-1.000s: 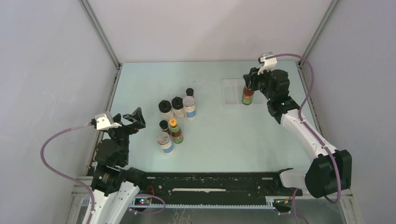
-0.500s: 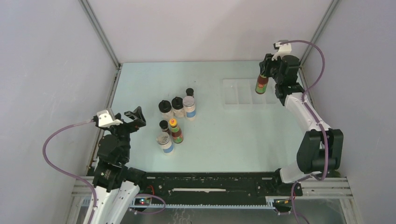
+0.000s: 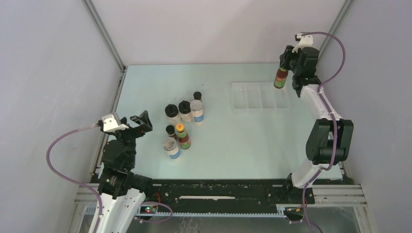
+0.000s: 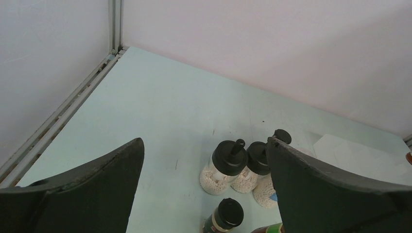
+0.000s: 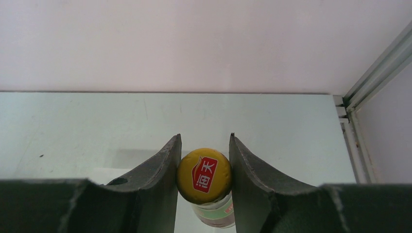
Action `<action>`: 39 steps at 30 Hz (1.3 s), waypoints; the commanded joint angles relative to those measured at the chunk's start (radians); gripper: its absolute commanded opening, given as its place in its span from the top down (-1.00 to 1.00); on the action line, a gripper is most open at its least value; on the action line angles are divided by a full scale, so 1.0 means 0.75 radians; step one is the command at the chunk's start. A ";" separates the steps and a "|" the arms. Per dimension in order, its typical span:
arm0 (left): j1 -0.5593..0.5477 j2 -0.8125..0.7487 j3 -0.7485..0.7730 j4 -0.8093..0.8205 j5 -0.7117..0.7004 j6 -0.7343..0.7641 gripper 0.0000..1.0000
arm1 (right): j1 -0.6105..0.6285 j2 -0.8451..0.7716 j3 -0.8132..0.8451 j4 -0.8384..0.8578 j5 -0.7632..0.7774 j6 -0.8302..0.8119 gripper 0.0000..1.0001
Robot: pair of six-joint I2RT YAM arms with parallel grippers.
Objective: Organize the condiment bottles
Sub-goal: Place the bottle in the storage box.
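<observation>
My right gripper (image 3: 283, 68) is shut on the yellow cap (image 5: 203, 174) of a slim red sauce bottle (image 3: 280, 78), which hangs upright over the far right end of the clear divided tray (image 3: 244, 98). The other condiment bottles stand clustered mid-table: two black-lidded pale jars (image 3: 171, 113) (image 3: 184, 110), a grey-lidded blue-labelled jar (image 3: 197, 111), a second such jar (image 3: 172, 148), two tiny dark jars (image 3: 197, 95) (image 3: 170, 130) and a second red sauce bottle (image 3: 182, 136). My left gripper (image 3: 139, 123) stands open, left of the cluster, holding nothing. In the left wrist view the black-lidded jars (image 4: 228, 162) lie ahead between the wide jaws.
Grey enclosure walls with metal corner posts (image 3: 104, 39) close in the table on the left, back and right. The right arm reaches close to the back right corner. A black rail (image 3: 218, 191) runs along the near edge.
The right arm has carried the red sauce bottle from over the tray's middle backwards and rightwards to its far right end. The left gripper has barely shifted.
</observation>
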 commanded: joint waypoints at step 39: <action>0.039 0.014 -0.043 0.083 0.046 0.037 -1.00 | -0.064 0.231 0.111 0.271 -0.036 0.041 1.00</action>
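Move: My right hand holds the bottle upright by its cap. The storage box's rightmost compartment, where it is headed, has its middle about 3 cm ahead, 3 cm to the right and some 19 cm below. The middle of the whole box lies about 9 cm to my right hand's left and 1 cm ahead, at that same depth. From my idle left hand that compartment is roughly 33 cm ahead, 71 cm to the right and 19 cm below. I keep my right fingers shut on the bottle's cap and carry it a little forward and right over the rightmost compartment. Then I mostly lower it, about 6 cm down in all, still creeping forward to some 4 cm while the hand tips about 5 degrees nose-down. I slow to a stop as the bottle's foot seems to meet the box floor. ##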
